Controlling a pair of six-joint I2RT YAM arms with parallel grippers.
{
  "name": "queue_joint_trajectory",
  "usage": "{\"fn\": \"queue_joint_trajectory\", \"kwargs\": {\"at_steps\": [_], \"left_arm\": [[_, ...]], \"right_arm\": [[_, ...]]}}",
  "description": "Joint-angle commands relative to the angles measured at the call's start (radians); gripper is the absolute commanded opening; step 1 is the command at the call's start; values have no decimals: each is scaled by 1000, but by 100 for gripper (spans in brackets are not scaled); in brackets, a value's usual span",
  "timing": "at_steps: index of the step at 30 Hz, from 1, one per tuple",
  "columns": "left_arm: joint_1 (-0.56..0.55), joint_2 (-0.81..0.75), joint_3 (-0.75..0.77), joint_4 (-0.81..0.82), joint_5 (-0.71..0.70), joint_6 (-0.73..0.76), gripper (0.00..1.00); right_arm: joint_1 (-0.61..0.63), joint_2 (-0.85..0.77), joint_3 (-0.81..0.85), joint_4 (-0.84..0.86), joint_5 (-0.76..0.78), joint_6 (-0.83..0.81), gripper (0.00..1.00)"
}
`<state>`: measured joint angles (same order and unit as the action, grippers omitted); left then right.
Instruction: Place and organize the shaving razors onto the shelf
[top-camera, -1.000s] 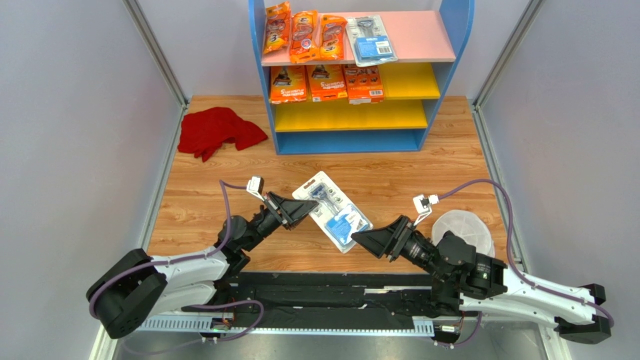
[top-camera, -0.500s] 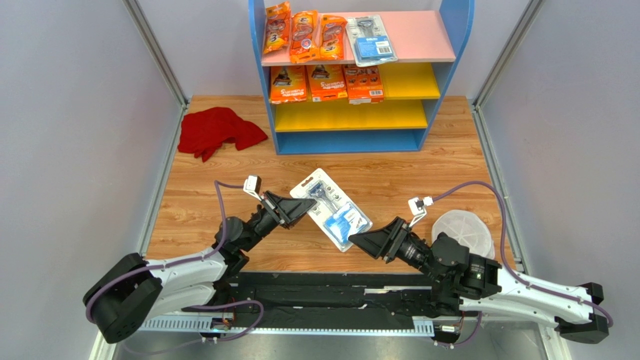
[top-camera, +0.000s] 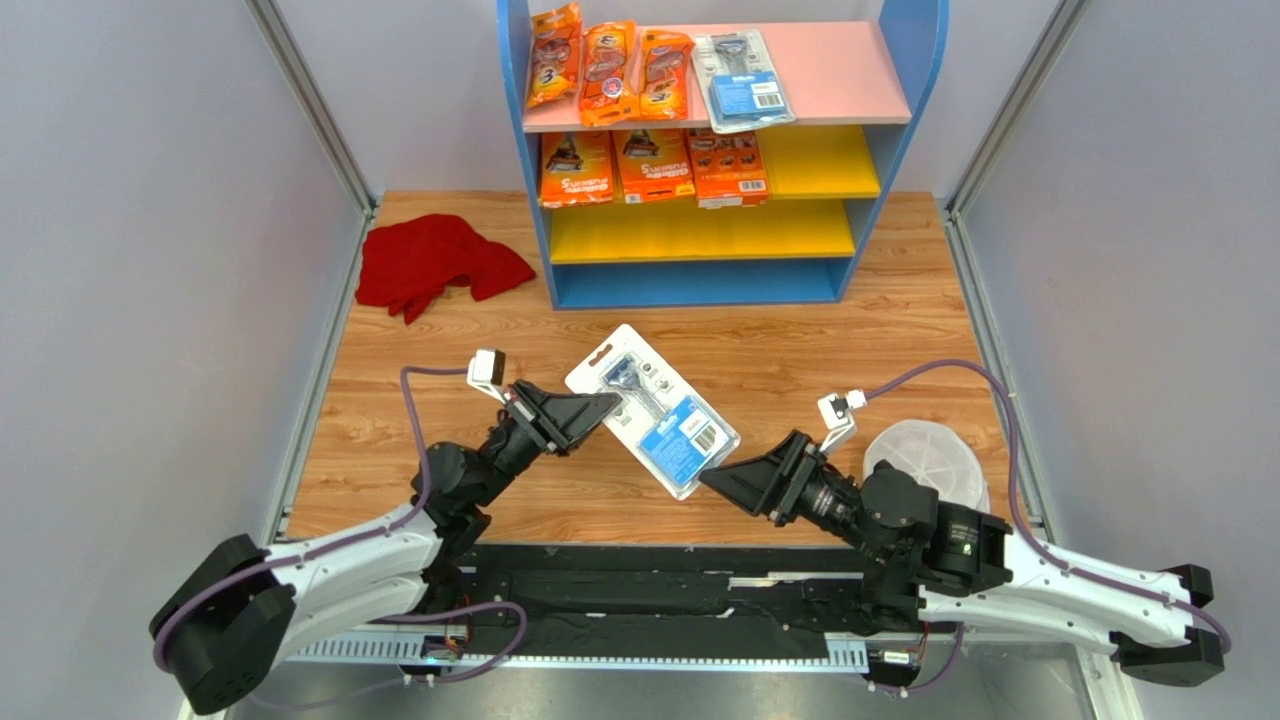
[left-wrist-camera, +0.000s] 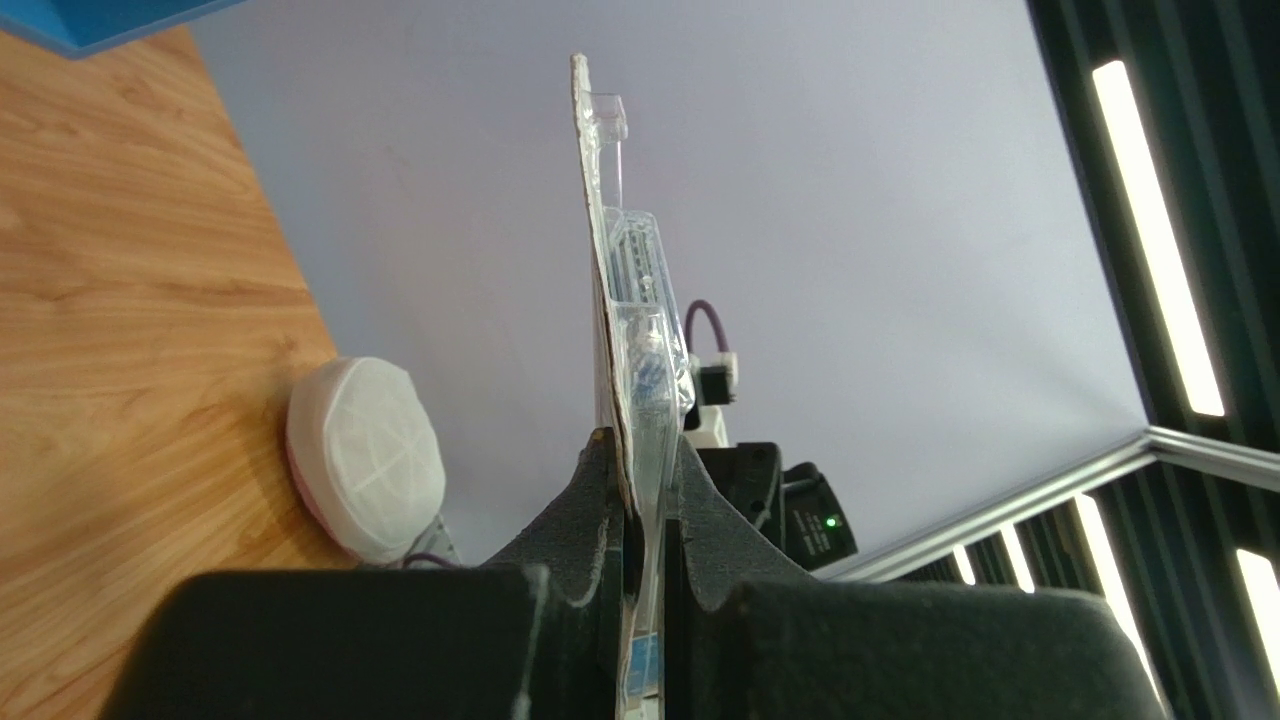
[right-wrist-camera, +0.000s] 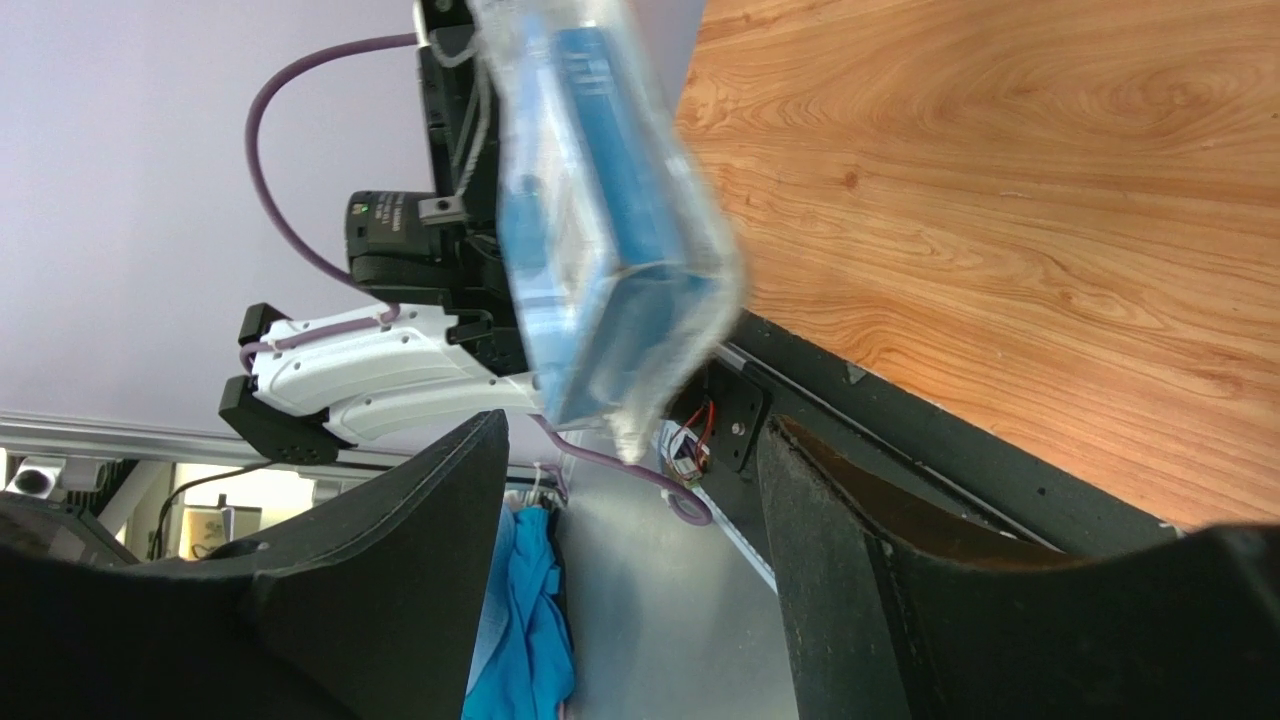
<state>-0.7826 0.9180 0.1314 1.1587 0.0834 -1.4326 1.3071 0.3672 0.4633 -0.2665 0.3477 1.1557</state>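
A grey-blue blister card with one shaving razor (top-camera: 655, 410) hangs above the table's middle, and my left gripper (top-camera: 601, 408) is shut on its left edge. The left wrist view shows that card (left-wrist-camera: 621, 285) edge-on, pinched between the fingers (left-wrist-camera: 594, 488). My right gripper (top-camera: 718, 480) stands open just beside the card's lower right corner, with nothing between its jaws. From the right wrist the card (right-wrist-camera: 601, 225) floats ahead of the open right gripper (right-wrist-camera: 631, 450). The shelf (top-camera: 909, 90) holds orange razor bags (top-camera: 609, 68), a blister card (top-camera: 744, 78) and orange boxes (top-camera: 654, 165).
A red cloth (top-camera: 439, 263) lies crumpled at the table's left, next to the shelf's base. A round white lidded dish (top-camera: 929, 462) sits at the right, close to my right arm, and the left wrist camera also catches that dish (left-wrist-camera: 365, 458).
My left gripper has carried the blister card a little up and to the left, higher off the table. The right gripper's jaws narrowed slightly and it stayed almost in place.
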Motion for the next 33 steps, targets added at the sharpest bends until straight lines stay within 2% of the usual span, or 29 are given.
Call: {"fn": "queue_joint_trajectory", "kwargs": {"at_steps": [1, 5, 7, 12, 20, 23, 27, 30, 33], "left_arm": [[2, -99, 20, 0, -14, 44, 0], [2, -151, 34, -71, -5, 57, 0], [2, -160, 39, -85, 1, 57, 0], [2, -137, 34, -60, 7, 43, 0], [2, -65, 39, 27, 39, 17, 0], [2, -41, 33, 64, 42, 5, 0], [2, -33, 28, 73, 39, 3, 0], [2, -41, 24, 67, 41, 4, 0], [2, -54, 20, 52, 39, 8, 0]], "right_arm": [[4, -5, 40, -74, 31, 13, 66], [4, -31, -24, 25, 31, -1, 66], [4, -40, -58, 127, 19, -33, 66], [4, -21, -61, 243, -7, -100, 67], [4, 33, -74, 320, -7, -122, 65], [4, 48, -80, 345, -7, -116, 54], [4, 64, -74, 336, -9, -105, 15], [4, 61, -69, 314, -3, -99, 1], [4, 49, -69, 300, 7, -97, 0]]}}
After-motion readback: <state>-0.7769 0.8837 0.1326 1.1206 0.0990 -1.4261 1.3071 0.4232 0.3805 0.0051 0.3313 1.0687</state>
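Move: The left hand already holds the last razor pack by its left long edge, the pack's middle about 5 cm to the right and 2 cm back of it. From the open right hand that middle is roughly 8 cm ahead, 8 cm left and a little higher, with the near end just in front of the fingertips. The shelf stands about 38 cm straight ahead of the right hand; the white bowl is some 30 cm right and 8 cm ahead, down on the table. The right fingers close on the near end of the razor pack and pinch it: the hand first dips about 1 cm, then goes left and up into the pack, ending roughly 2 cm farther left, tipping its fingertips up some 5 degrees before they shut. The left hand keeps its grip throughout, rising about 2 cm and sinking back to its starting height. ##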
